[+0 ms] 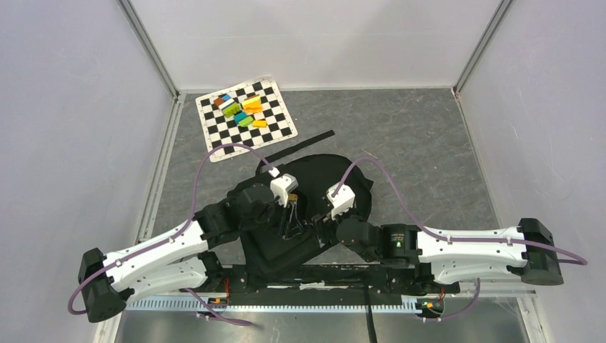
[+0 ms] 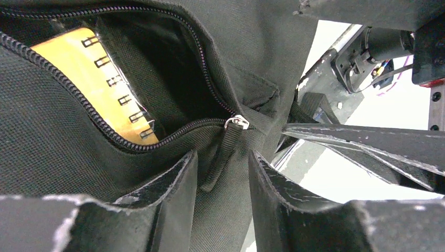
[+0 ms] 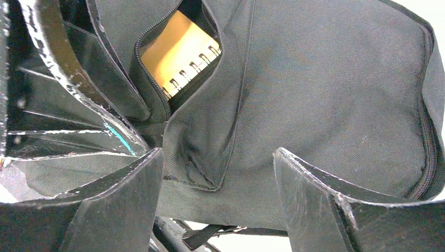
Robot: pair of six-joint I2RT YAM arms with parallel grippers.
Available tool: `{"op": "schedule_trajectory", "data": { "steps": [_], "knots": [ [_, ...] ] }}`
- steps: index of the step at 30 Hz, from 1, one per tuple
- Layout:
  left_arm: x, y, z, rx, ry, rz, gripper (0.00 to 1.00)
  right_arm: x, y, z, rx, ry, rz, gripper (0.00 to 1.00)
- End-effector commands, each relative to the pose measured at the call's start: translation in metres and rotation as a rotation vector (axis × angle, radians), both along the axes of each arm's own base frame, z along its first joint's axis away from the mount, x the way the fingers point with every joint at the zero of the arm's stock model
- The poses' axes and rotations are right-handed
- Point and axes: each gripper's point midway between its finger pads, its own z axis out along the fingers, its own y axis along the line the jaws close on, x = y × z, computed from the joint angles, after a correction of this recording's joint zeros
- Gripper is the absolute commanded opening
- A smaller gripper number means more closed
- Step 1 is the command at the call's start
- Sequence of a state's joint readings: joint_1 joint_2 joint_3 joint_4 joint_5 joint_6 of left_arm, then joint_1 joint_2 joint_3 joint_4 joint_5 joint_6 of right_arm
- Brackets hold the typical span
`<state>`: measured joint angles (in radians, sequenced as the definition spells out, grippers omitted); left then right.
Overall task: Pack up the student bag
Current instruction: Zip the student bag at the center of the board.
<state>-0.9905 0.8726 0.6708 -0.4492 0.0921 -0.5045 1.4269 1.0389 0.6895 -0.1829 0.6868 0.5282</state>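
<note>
The student bag [image 1: 341,177] lies in the middle of the table, black, between both arms. Its zipped pocket gapes and shows a yellow spiral notebook [image 2: 97,79] [image 3: 176,52] inside. The silver zipper slider [image 2: 237,122] sits at the end of the opening, and its black pull strap [image 2: 218,168] hangs down between the fingers of my left gripper [image 2: 223,155] [image 1: 289,213]. Those fingers stand apart, not pinching the strap. My right gripper [image 3: 218,152] [image 1: 323,218] is open wide just right of the pocket, over the bag's fabric [image 3: 336,79], holding nothing.
A checkered mat [image 1: 279,128] with several coloured blocks lies at the back left. A long black strap [image 1: 304,145] runs from the bag toward it. A metal rail [image 1: 321,286] crosses the near edge. Walls enclose the table on three sides.
</note>
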Motion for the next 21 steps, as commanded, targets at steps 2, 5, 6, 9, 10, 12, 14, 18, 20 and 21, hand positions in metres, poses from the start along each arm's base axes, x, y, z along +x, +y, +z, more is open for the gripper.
{"op": "schedule_trajectory", "data": {
  "steps": [2, 5, 6, 9, 10, 12, 14, 18, 20, 21],
  "knots": [
    [-0.003, -0.009, -0.002, -0.022, 0.041, -0.012, 0.39, 0.0, 0.001, 0.001, 0.023, 0.004, -0.012, 0.81],
    [-0.006, -0.012, -0.003, -0.032, 0.052, -0.026, 0.28, 0.0, 0.001, 0.001, 0.022, 0.005, -0.014, 0.81],
    [-0.007, -0.015, -0.002, -0.047, 0.057, -0.033, 0.24, 0.0, 0.001, 0.0, 0.02, 0.005, -0.014, 0.81],
    [-0.01, -0.018, 0.001, -0.079, 0.069, -0.044, 0.1, 0.0, 0.002, -0.002, 0.01, 0.007, -0.009, 0.81],
    [-0.01, -0.018, 0.003, -0.084, 0.069, -0.041, 0.04, -0.001, 0.003, -0.003, 0.006, 0.005, 0.0, 0.81],
    [-0.008, -0.016, 0.006, -0.088, 0.055, -0.029, 0.02, -0.003, 0.009, -0.003, 0.004, -0.006, 0.038, 0.81],
    [-0.003, -0.012, 0.011, -0.089, 0.026, 0.004, 0.02, -0.007, 0.015, -0.003, 0.008, -0.018, 0.088, 0.82],
    [0.011, -0.004, 0.023, -0.09, -0.039, 0.08, 0.02, -0.016, 0.03, -0.002, 0.012, -0.039, 0.196, 0.82],
    [0.013, -0.003, 0.026, -0.1, -0.05, 0.084, 0.02, -0.017, 0.037, 0.0, 0.017, -0.051, 0.21, 0.82],
    [0.012, -0.004, 0.027, -0.102, -0.049, 0.081, 0.02, -0.015, 0.038, -0.001, 0.008, -0.054, 0.204, 0.82]
  ]
}}
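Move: The fabric pull tab of the bag's zip hangs almost between my left fingertips, roughly 1 cm back, 1 cm right and 1 cm below. Its metal slider is about 2 cm to my left hand's right and 2 cm below. The yellow notebook in the open bag lies some 8 cm ahead, 4 cm below. From my right hand the tab is about 6 cm left and 3 cm down, the notebook 8 cm ahead, 7 cm left and 6 cm down. With my left hand I sink just under 1 cm, easing slightly right and back, and shut the half-open fingers on the zip's pull tab. Keeping that pinch, I lift about 1.5 cm, drifting a little forward and left. My right hand waits, then slips some 2.5 cm left, down and back towards the pull, fingers wide open, turning nearly 10 degrees counter-clockwise. ##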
